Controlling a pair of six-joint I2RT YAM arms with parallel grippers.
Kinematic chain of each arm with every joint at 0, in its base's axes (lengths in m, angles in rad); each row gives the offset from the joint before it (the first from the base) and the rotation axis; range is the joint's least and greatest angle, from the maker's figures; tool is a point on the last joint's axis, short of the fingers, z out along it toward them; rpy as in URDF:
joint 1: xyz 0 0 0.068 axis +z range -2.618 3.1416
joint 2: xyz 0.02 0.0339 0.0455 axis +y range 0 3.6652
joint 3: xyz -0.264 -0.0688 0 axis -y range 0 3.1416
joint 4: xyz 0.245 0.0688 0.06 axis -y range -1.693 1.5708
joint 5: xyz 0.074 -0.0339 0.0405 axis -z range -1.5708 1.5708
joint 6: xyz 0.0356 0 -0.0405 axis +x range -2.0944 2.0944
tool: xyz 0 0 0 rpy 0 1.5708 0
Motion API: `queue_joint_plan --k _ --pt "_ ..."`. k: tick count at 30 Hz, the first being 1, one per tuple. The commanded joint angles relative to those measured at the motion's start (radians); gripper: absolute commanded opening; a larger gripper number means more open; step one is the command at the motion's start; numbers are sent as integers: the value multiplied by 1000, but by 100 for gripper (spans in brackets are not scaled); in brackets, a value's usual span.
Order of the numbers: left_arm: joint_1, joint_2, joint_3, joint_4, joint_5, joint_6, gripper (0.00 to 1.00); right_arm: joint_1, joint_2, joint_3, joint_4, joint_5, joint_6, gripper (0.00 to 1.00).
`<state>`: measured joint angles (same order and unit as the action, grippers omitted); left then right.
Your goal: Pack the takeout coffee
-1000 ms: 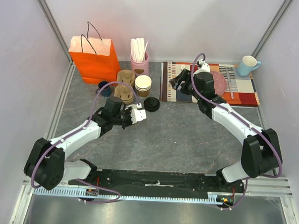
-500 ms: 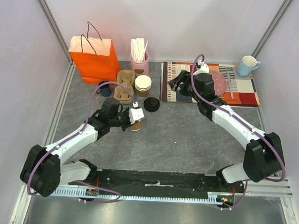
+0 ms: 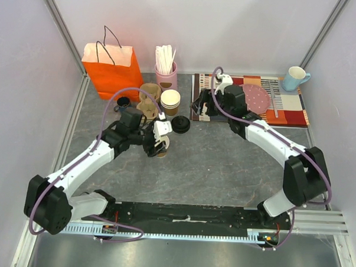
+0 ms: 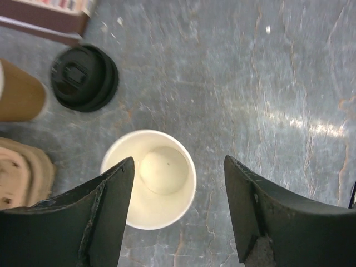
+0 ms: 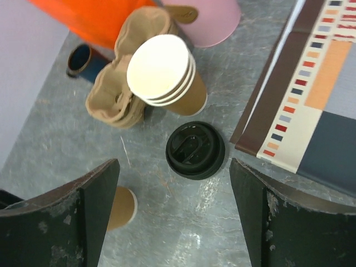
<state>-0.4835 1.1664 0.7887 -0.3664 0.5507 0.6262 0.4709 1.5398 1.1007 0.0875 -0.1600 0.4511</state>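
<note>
No lidded takeout coffee is in view. A lidless brown paper cup [image 3: 161, 149] with a cream inside [image 4: 149, 179] stands upright on the grey table. My left gripper [image 3: 159, 137] [image 4: 178, 161] hovers over it, open, and the cup sits nearer the left finger, free of both. A round black lid [image 3: 180, 124] [image 4: 84, 78] [image 5: 195, 150] lies flat on the table a short way beyond the cup. My right gripper [image 3: 200, 105] [image 5: 173, 164] hangs open over the placemat's left edge, holding nothing. The cup's brown side [image 5: 119, 207] shows by its left finger.
Behind the lid stand a stack of lidless cups [image 3: 170, 101] [image 5: 164, 72], a pulp cup carrier [image 3: 149, 100], a dark blue mug [image 3: 124, 103], an orange bag [image 3: 113, 68] and a pink stirrer holder [image 3: 166, 71]. A striped placemat [image 3: 291, 112] and pale mug [image 3: 295, 78] are at right.
My left gripper opened, letting go of the cup where it stood, and rose a little. My right arm moved slightly left, still over the placemat's left edge.
</note>
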Motion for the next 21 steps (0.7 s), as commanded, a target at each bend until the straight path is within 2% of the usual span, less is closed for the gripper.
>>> queue_joint_plan --k 1,5,7,11,12,15,21 --pt "9 -10 190 -201 -6 -92 73 9 58 106 -41 -154 -260 89" --pt "71 -11 314 -302 14 -161 73 20 126 155 -86 -199 -473 89" --pt "140 -11 331 -316 21 -201 73 28 173 198 -115 -226 -524 89" --pt "253 10 331 -322 6 -233 73 54 287 321 -277 -260 -696 84" --pt "288 18 327 -321 3 -238 73 70 311 346 -307 -260 -762 79" --pt "335 42 308 -316 -6 -250 73 92 399 422 -379 -262 -833 63" --pt "388 82 319 -328 -17 -252 72 121 516 522 -456 -262 -913 64"
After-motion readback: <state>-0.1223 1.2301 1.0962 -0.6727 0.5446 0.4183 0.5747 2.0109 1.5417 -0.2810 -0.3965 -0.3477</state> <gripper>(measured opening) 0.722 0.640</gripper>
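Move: Roughly 8 cm to the right hand's left, 2 cm ahead and 18 cm below it lies the black lid. The cup stack stands about 5 cm beyond the lid and 4 cm to its left; the standing cup is some 12 cm nearer the robot than the lid and 7 cm to its left. From the left hand, the standing cup is about 3 cm ahead, 1 cm right and 7 cm below; the lid lies 17 cm ahead, 8 cm right and 11 cm below. Sinking ever faster towards the black lid, the empty right hand drops about 10 cm and shifts 8 cm left, swinging its fingers some 40 degrees counter-clockwise and tipping them down while they narrow partway, still open. The left hand, already clear of the cup, rises about 9 cm with its fingers kept open, then swings left and forward and sinks again, away from the cup. ##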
